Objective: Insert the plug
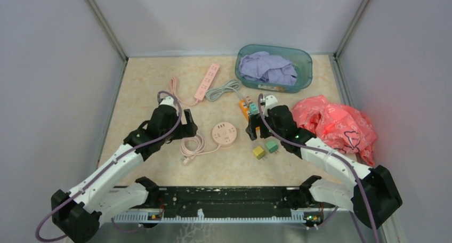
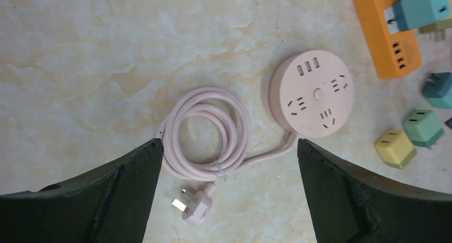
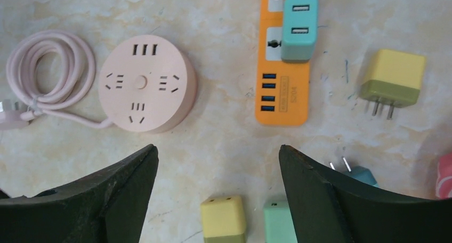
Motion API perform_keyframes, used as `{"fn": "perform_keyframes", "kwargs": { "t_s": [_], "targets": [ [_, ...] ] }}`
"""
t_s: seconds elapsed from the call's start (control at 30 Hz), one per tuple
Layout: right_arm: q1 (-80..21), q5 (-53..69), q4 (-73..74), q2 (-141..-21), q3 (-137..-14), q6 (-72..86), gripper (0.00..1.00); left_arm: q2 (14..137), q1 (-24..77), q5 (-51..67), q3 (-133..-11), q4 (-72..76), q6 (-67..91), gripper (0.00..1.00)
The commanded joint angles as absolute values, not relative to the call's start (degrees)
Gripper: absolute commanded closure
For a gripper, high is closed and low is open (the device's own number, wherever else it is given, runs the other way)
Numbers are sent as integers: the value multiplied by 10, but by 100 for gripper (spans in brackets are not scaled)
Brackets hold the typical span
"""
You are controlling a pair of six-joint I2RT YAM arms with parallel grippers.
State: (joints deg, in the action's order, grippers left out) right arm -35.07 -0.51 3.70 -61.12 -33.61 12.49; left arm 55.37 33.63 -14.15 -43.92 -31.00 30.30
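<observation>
A round pink power strip (image 2: 312,94) lies mid-table, with its cord coiled (image 2: 205,131) beside it. The cord's pink three-pin plug (image 2: 193,207) lies loose on the table. My left gripper (image 2: 229,142) hangs open above the coil and plug, and nothing sits between its fingers. An orange power strip (image 3: 281,67) has a teal adapter (image 3: 298,27) plugged into it. My right gripper (image 3: 218,147) is open over bare table just below the orange strip. A loose yellow adapter (image 3: 223,216) and a green adapter (image 3: 278,221) lie under it.
A yellow-olive adapter (image 3: 393,78) and a dark teal one (image 3: 357,173) lie right of the orange strip. At the back are a long pink power strip (image 1: 207,81), a grey cord (image 1: 224,88) and a teal basin (image 1: 304,59) of purple cloth. A red plastic bag (image 1: 336,123) lies right.
</observation>
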Motion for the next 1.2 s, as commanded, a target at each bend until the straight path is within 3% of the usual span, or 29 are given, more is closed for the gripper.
{"fn": "perform_keyframes", "kwargs": {
  "t_s": [0.0,0.37,0.6,0.97,1.17],
  "targets": [
    [-351,52,128,-604,-386,150,18,502,334,-85,-397,-228,322,0],
    [-388,24,315,-661,-490,143,19,455,334,21,-295,-80,332,0],
    [-414,-23,353,-734,-521,127,21,430,336,43,-226,-14,328,0],
    [-443,-44,400,-873,-570,99,36,447,339,75,-200,11,338,0],
    [-449,-48,408,-900,-575,96,39,469,344,82,-200,32,343,0]
  ]
}}
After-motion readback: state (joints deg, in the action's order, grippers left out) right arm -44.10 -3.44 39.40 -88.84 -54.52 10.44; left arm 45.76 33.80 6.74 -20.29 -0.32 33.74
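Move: Behind and below the open right hand is the loose yellow plug, roughly 6 cm back, 2 cm to its right and 11 cm down. The green plug stands 5 cm right of the yellow one and 2 cm farther out; the orange strip's middle lies 10 cm ahead of the hand, 1 cm left. From the left hand, the round socket is about 2 cm ahead, 12 cm right and 12 cm down, the coiled cable 2 cm back, 1 cm left. Drawing back level over the table first, then sinking about 8 cm, the right hand comes down over the yellow plug, tipping its fingers some 40 degrees until they point nearly straight down and partly closing them, with a gap still wider than the plug. Meanwhile the open left hand swings about 6 cm right, 3 cm back and slightly down, towards the round socket, rolling its left side down and turning clockwise. ##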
